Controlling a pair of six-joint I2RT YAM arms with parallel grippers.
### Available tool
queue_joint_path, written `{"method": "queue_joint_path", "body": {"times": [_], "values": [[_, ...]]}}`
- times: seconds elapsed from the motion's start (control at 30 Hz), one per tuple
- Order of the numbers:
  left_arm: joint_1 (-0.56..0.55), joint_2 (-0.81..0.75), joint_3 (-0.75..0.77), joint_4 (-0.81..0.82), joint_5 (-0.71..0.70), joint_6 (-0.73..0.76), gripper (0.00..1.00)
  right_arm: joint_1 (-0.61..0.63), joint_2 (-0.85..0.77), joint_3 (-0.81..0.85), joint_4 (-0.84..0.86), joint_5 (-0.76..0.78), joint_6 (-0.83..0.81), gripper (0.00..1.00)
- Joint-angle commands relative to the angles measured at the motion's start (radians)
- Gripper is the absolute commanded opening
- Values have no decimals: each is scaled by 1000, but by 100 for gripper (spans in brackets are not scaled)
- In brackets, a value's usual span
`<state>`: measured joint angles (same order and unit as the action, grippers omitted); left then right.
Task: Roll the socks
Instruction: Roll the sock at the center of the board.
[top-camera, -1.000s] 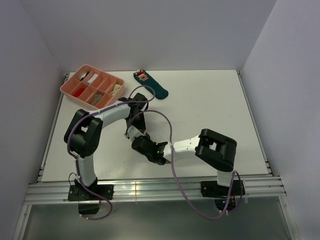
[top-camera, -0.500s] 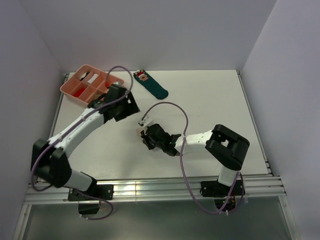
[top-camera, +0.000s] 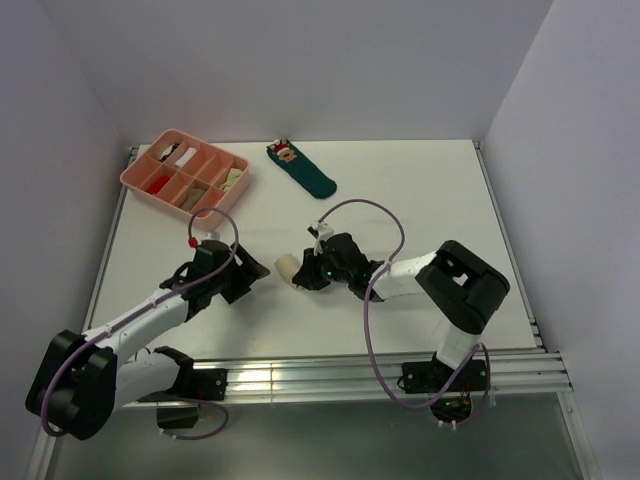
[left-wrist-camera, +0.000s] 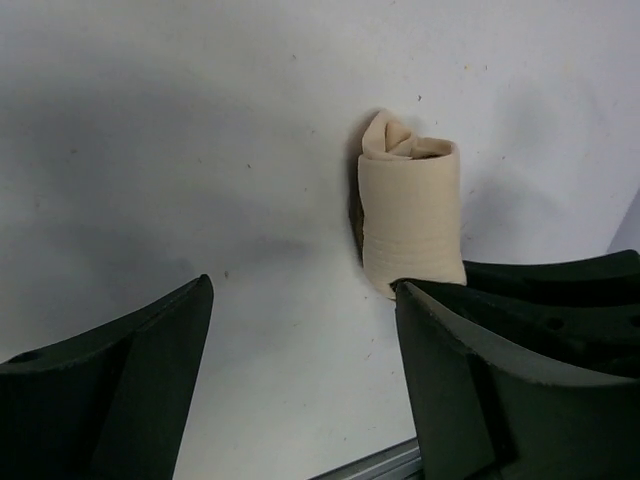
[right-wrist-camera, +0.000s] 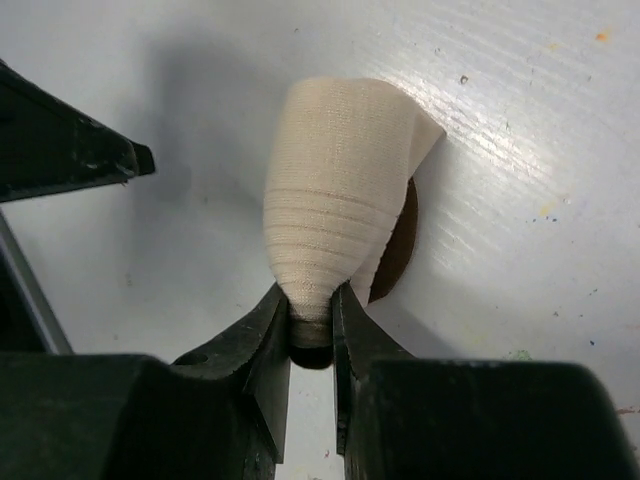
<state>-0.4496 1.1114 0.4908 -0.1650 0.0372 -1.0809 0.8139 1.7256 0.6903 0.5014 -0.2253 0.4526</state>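
Observation:
The socks (top-camera: 287, 268) are one tight roll lying on the white table, cream outside with a dark brown edge (right-wrist-camera: 398, 248) showing underneath. My right gripper (right-wrist-camera: 311, 298) is shut on one tapered end of the roll (right-wrist-camera: 335, 190), which points away from it. In the top view the right gripper (top-camera: 304, 276) sits just right of the roll. My left gripper (top-camera: 252, 272) is left of the roll, apart from it and open. In the left wrist view the roll (left-wrist-camera: 410, 225) lies beyond the right finger (left-wrist-camera: 500, 380), and only bare table lies within the left gripper (left-wrist-camera: 302, 290).
A pink divided tray (top-camera: 130, 180) with small items stands at the back left. A dark teal sock with a red-and-white figure (top-camera: 303, 170) lies at the back centre. The metal rail (top-camera: 300, 378) runs along the near table edge.
The left arm has swung from over the middle back to the near left and its jaws have opened. The right gripper has stayed at the roll, its fingertips barely moving.

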Motion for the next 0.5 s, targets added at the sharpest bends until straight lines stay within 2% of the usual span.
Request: {"method": "queue_joint_path", "body": {"times": [0.0,0.23,0.47], "values": [[-6,-50,-60,278,61,-93,79,-30,31,-52,11,-104,92,0],[-49,60,-113,444,67,-146,82,-71,87,-98,114,-190,193,0],[-135,246,-75,490,7,-157,82,-94,138,-126,209,-239,284,0]]}}
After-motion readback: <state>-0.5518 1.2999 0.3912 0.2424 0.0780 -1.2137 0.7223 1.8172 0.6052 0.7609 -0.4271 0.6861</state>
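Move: The half-rolled beige sock lies about 9 cm to the left hand's right, 3 cm ahead and some 5 cm below its open fingers. The right hand already pinches one end, with the roll's middle about 3 cm to that hand's left, 2 cm ahead and 2 cm lower. From the left hand, the green sock is roughly 30 cm ahead and 11 cm right; the divided box is 27 cm ahead and 18 cm left. Sideways to its right, the left hand travels about 5 cm towards the beige roll, sinking about 2 cm over the last part, with fingers kept wide open and the wrist tilting some 10 degrees, left side down. The right hand stays nearly in place, keeps its pinch on the sock's end and rolls its wrist about 15 degrees. ##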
